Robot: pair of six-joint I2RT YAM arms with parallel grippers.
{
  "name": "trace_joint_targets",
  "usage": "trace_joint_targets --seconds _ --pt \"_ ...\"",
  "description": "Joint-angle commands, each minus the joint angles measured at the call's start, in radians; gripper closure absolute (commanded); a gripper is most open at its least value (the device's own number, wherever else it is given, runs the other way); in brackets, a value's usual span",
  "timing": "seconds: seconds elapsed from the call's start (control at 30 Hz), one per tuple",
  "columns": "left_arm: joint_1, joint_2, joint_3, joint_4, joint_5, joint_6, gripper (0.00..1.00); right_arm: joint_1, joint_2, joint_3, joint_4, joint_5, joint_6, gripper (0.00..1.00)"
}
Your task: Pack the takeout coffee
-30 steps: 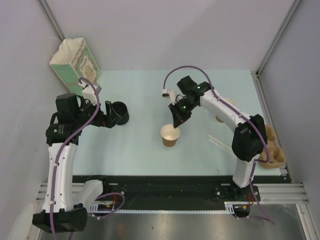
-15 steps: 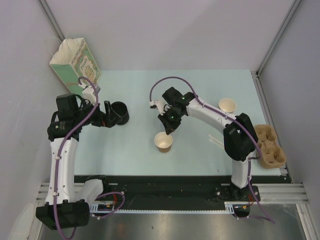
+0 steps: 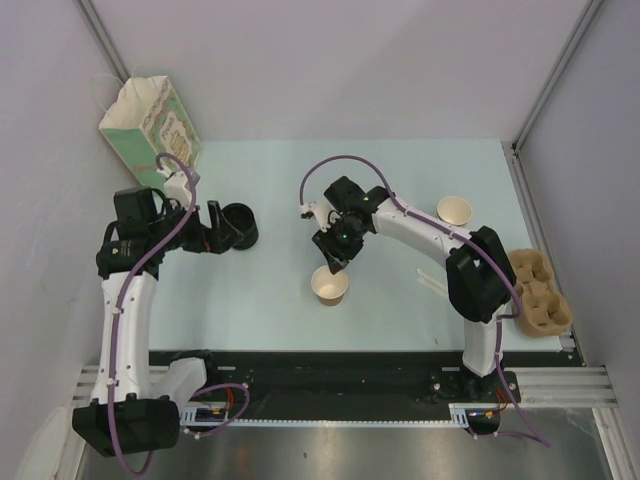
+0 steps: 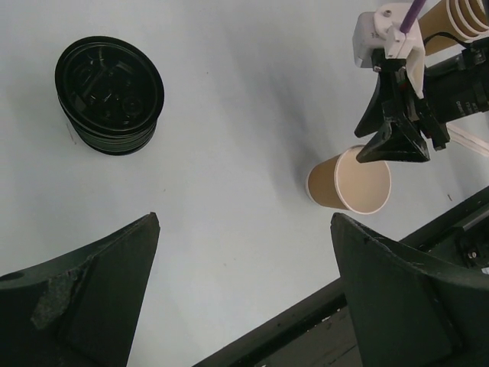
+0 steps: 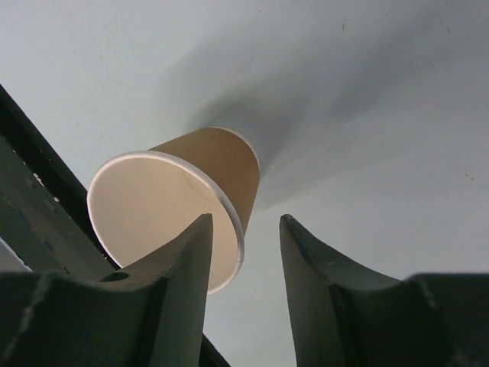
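Observation:
The takeout coffee is out of view. A lidless tan paper cup [image 3: 329, 287] stands upright on the pale table, also in the left wrist view [image 4: 348, 183]. My right gripper [image 3: 336, 262] hovers at its rim, open. In the right wrist view one finger reaches inside the cup [image 5: 221, 164] and the other stays outside, with a gap around the wall at my right gripper [image 5: 244, 220]. My left gripper [image 3: 220, 236] is wide open beside a low black stack of lids [image 3: 239, 226]. Nothing lies between the fingers of my left gripper [image 4: 244, 222], and the lids [image 4: 109, 95] sit far left.
A patterned paper bag [image 3: 150, 125] stands at the back left. A stack of lidless cups [image 3: 454, 210] sits behind the right arm. A moulded cup carrier [image 3: 540, 295] rests at the right edge, with thin sticks [image 3: 432, 282] lying beside it.
My right gripper carried the lidless cup left and toward the near edge, then opened its jaws around the rim. The left arm has hardly moved.

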Motion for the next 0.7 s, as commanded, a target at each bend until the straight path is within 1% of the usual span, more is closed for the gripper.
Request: trace_joint_targets --seconds 0.0,0.03,0.1,0.13,0.2,0.23,0.27,0.3,0.37,0.4,0.5,0.6,0.67 --pt "0.012 0.025 0.049 0.009 -0.046 0.000 0.00 -0.002 -0.077 0.015 0.006 0.000 0.000 0.50" --pt "0.012 0.031 0.060 0.008 -0.066 0.006 0.01 -0.005 -0.082 0.023 0.002 -0.004 0.000 0.44" --pt "0.012 0.062 0.093 0.008 -0.113 0.020 0.00 -0.012 -0.098 0.037 -0.009 -0.008 -0.002 0.40" --pt "0.012 0.074 0.106 0.008 -0.164 0.034 0.00 -0.022 -0.103 0.057 -0.020 -0.010 -0.002 0.36" --pt "0.014 0.115 0.146 0.018 -0.211 0.048 0.01 -0.038 -0.118 0.074 -0.026 -0.017 -0.002 0.34" --pt "0.012 0.134 0.161 0.020 -0.257 0.063 0.04 -0.045 -0.122 0.087 -0.033 -0.019 -0.003 0.33" --pt "0.012 0.175 0.187 0.021 -0.274 0.071 0.06 -0.062 -0.123 0.094 -0.037 -0.020 0.000 0.33" --pt "0.012 0.195 0.201 0.020 -0.293 0.077 0.13 -0.071 -0.125 0.097 -0.038 -0.022 0.000 0.32" --pt "0.012 0.244 0.233 0.011 -0.310 0.094 0.21 -0.097 -0.131 0.103 -0.041 -0.030 0.000 0.32" --pt "0.014 0.287 0.244 0.006 -0.313 0.100 0.29 -0.107 -0.129 0.108 -0.043 -0.034 0.003 0.32" --pt "0.011 0.365 0.271 0.002 -0.321 0.103 0.39 -0.143 -0.131 0.117 -0.050 -0.056 0.007 0.32" --pt "0.009 0.407 0.275 0.018 -0.327 0.094 0.42 -0.170 -0.131 0.121 -0.053 -0.073 0.012 0.32" --pt "0.009 0.442 0.278 0.028 -0.315 0.086 0.41 -0.176 -0.131 0.121 -0.053 -0.077 0.012 0.32"
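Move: For the left gripper, the stack of black lids lies about 13 cm ahead, 2 cm to the left and some 21 cm below. From the left gripper the takeout cup stands about 3 cm back, 20 cm to the right and 21 cm down, and the paper bag some 28 cm ahead and 20 cm left. For the right gripper, that same cup's middle is about 4 cm back, 2 cm left and 5 cm below; the lids lie some 11 cm ahead and 23 cm left, the cup stack about 10 cm ahead and 27 cm right. Bring the left gripper about 9 cm forward and 6 to 7 cm left towards the lid stack, sinking some 4 cm late on, while its fingers tip steeper down, swing counter-clockwise and narrow from fully open. Meanwhile spread the right fingers wider around the cup's rim, lift them about 6 cm clear, and carry them forward and right away from it. ##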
